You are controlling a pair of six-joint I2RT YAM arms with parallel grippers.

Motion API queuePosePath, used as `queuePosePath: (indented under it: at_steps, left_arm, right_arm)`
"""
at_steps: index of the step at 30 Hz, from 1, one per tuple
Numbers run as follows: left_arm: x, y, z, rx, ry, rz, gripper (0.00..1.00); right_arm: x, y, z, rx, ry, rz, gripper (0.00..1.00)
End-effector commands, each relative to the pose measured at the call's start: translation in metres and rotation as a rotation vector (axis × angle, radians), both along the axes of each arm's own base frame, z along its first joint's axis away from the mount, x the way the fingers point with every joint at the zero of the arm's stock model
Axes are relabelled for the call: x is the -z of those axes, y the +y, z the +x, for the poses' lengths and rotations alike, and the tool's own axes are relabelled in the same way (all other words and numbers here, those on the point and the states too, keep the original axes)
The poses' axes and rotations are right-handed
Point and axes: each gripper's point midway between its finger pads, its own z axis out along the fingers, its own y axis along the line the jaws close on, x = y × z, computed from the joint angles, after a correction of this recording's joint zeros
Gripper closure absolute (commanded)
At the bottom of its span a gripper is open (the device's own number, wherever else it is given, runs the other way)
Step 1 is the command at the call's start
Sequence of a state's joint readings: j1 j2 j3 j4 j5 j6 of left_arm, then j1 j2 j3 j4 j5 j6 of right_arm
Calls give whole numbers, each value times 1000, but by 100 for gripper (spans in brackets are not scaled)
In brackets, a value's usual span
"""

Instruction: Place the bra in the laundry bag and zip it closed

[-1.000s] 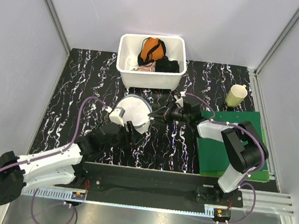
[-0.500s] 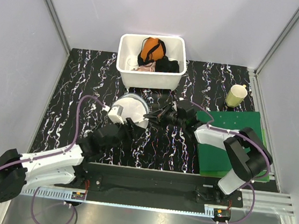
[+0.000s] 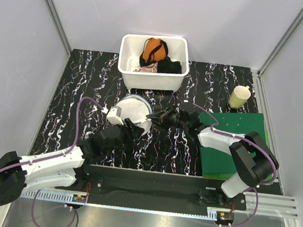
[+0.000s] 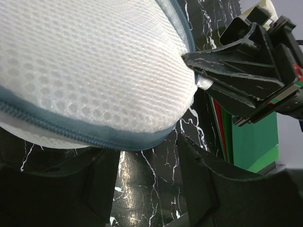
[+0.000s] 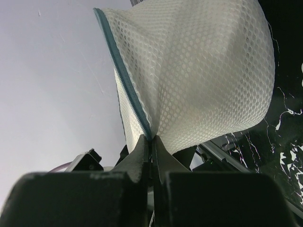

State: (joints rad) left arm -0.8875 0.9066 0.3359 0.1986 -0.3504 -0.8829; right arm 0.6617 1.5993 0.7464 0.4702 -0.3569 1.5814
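The laundry bag (image 3: 131,110) is a white round mesh case with a teal zipper band (image 4: 85,132), lying mid-table. Its right edge is lifted. My right gripper (image 3: 152,116) is shut on the zipper seam at that edge (image 5: 151,139), and a small silver pull (image 4: 204,83) shows at its tips. My left gripper (image 3: 133,126) is at the bag's near rim. Its fingers (image 4: 203,179) stand apart on either side of the rim, which covers their tips. The mesh (image 5: 203,71) fills most of the right wrist view. The bra is hidden.
A white tub (image 3: 152,81) stands behind the bag and holds an orange garment (image 3: 153,49) and a black garment (image 3: 169,66). A pale yellow cup (image 3: 240,96) stands at the back right. A green board (image 3: 217,159) lies under the right arm. Grey walls enclose the table.
My right gripper stayed shut on the bag's right edge. The left jaws narrowed a little at the near rim. The bag shifted slightly left.
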Motion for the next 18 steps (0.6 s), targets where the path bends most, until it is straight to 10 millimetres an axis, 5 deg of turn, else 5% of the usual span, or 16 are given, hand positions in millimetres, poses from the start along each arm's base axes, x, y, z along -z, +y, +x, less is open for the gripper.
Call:
queuePosePath:
  at_steps: [1, 8, 12, 18]
  left_arm:
    - [-49, -13, 14, -11, -108, -96, 44]
    - [-56, -9, 19, -46, -111, -98, 47]
    - [-54, -8, 21, -57, -99, -92, 63]
    - [-51, -4, 26, -90, -84, -60, 69]
  right_arm:
    - [-21, 3, 0, 10, -42, 38, 100]
    - [-21, 4, -2, 6, -46, 35, 100]
    - [-21, 6, -3, 2, -48, 36, 100]
    - [-22, 8, -5, -5, -49, 37, 100]
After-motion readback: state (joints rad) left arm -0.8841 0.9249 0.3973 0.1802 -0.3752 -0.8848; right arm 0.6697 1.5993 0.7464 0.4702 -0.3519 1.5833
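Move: The laundry bag's blue zipper edge, its near side, lies about 2 cm ahead of the left hand's open fingers and 1 cm above them, straight ahead. The corner pinched by the right hand is about 5 cm ahead of the left hand, 3 cm to its right and 3 cm higher; the white bin stands some 26 cm ahead and 3 cm right, about 5 cm lower. From the right hand, that near edge is roughly 3 cm back, 3 cm left and 2 cm lower. With the right hand still pinching the zipper corner and holding it in place, the left hand rises about 2 cm and eases some 1 cm forward to the bag's near zipper edge, its wrist barely turning. Once up, its half-open fingers draw partly together at the edge without shutting; whether they touch the edge can't be made out. ##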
